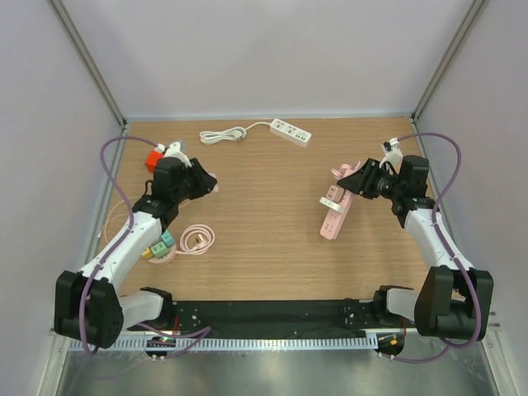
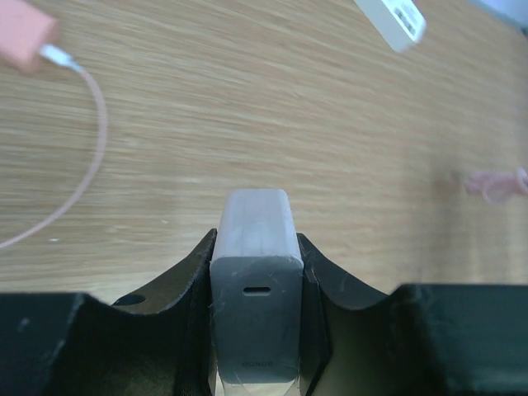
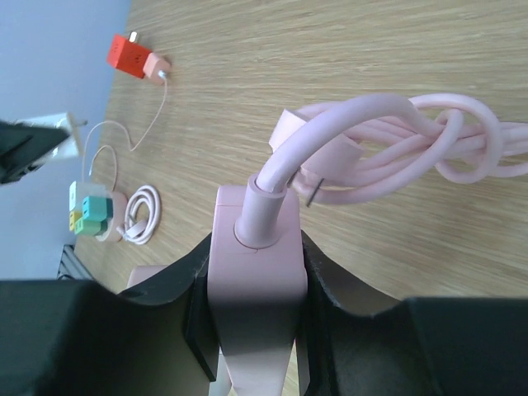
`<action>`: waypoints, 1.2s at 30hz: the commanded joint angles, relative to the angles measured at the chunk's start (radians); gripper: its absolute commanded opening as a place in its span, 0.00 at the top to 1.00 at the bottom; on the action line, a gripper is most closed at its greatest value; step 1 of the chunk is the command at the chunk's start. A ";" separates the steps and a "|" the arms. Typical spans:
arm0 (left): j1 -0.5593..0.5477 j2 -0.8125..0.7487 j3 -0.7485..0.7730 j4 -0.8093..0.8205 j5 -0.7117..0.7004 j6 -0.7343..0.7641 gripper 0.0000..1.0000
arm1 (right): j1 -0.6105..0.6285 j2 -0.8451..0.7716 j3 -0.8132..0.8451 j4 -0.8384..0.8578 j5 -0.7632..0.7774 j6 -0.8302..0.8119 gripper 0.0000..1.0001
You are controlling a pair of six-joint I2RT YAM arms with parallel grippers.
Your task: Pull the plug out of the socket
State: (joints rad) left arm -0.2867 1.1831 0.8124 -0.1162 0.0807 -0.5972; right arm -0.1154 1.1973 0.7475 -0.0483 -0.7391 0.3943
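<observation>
My left gripper (image 2: 257, 290) is shut on a white charger plug (image 2: 256, 256), its black fingers (image 2: 177, 285) pressed on both sides. In the top view the left gripper (image 1: 209, 185) holds the plug (image 1: 215, 188) above the table's left side, far from the socket. The right wrist view shows the plug (image 3: 51, 130) with its prongs bare. The socket is a pink power strip (image 1: 333, 221) at the right. My right gripper (image 3: 256, 276) is shut on the strip's cable end (image 3: 256, 247). Its pink cable (image 3: 396, 144) lies bundled just beyond. A white block (image 1: 330, 197) sits on the strip's face.
A white power strip (image 1: 290, 132) with its coiled cord (image 1: 221, 135) lies at the back. A red adapter (image 1: 154, 157) sits at the far left. A pink coiled cable (image 1: 198, 239) and a coloured cube adapter (image 1: 158, 245) lie near the left arm.
</observation>
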 commanded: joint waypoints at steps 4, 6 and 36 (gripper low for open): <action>0.237 0.154 0.007 0.136 0.062 -0.128 1.00 | -0.023 -0.036 0.024 0.159 -0.128 0.001 0.99; 0.323 0.240 0.019 0.171 0.100 -0.162 1.00 | -0.024 -0.035 0.026 0.163 -0.141 0.001 0.99; 0.558 0.564 0.229 0.124 0.220 -0.095 0.30 | -0.041 0.012 0.024 0.180 -0.175 0.008 0.99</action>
State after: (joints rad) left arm 0.2550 1.8175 1.0096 0.0132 0.3058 -0.7238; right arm -0.1486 1.2194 0.7475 0.0307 -0.8757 0.4019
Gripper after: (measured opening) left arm 0.674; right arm 0.388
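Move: The left hand still holds the white plug; the bare patch of table where it will go lies about 10 cm ahead, 17 cm to the left and 14 cm below. Beyond that patch sit the pink plug, some 16 cm ahead and 13 cm left of the hand, and the red block, roughly 19 cm ahead and 23 cm left, both about 14 cm lower. From the right hand, which grips the pink power strip, the patch is some 66 cm left, 11 cm ahead and 14 cm down. The left hand swings the white plug about 17 cm to the left, away from the pink power strip, while sinking some 13 cm and reaching 10 cm forward towards the pink plug and red block, the wrist turning about 25 degrees counter-clockwise and tipping its fingers further down. Once low over the table, it all but stops and spreads its fingers to let go of the white plug, while the right hand keeps its grip on the strip nearly in place, easing up only a centimetre or two. ##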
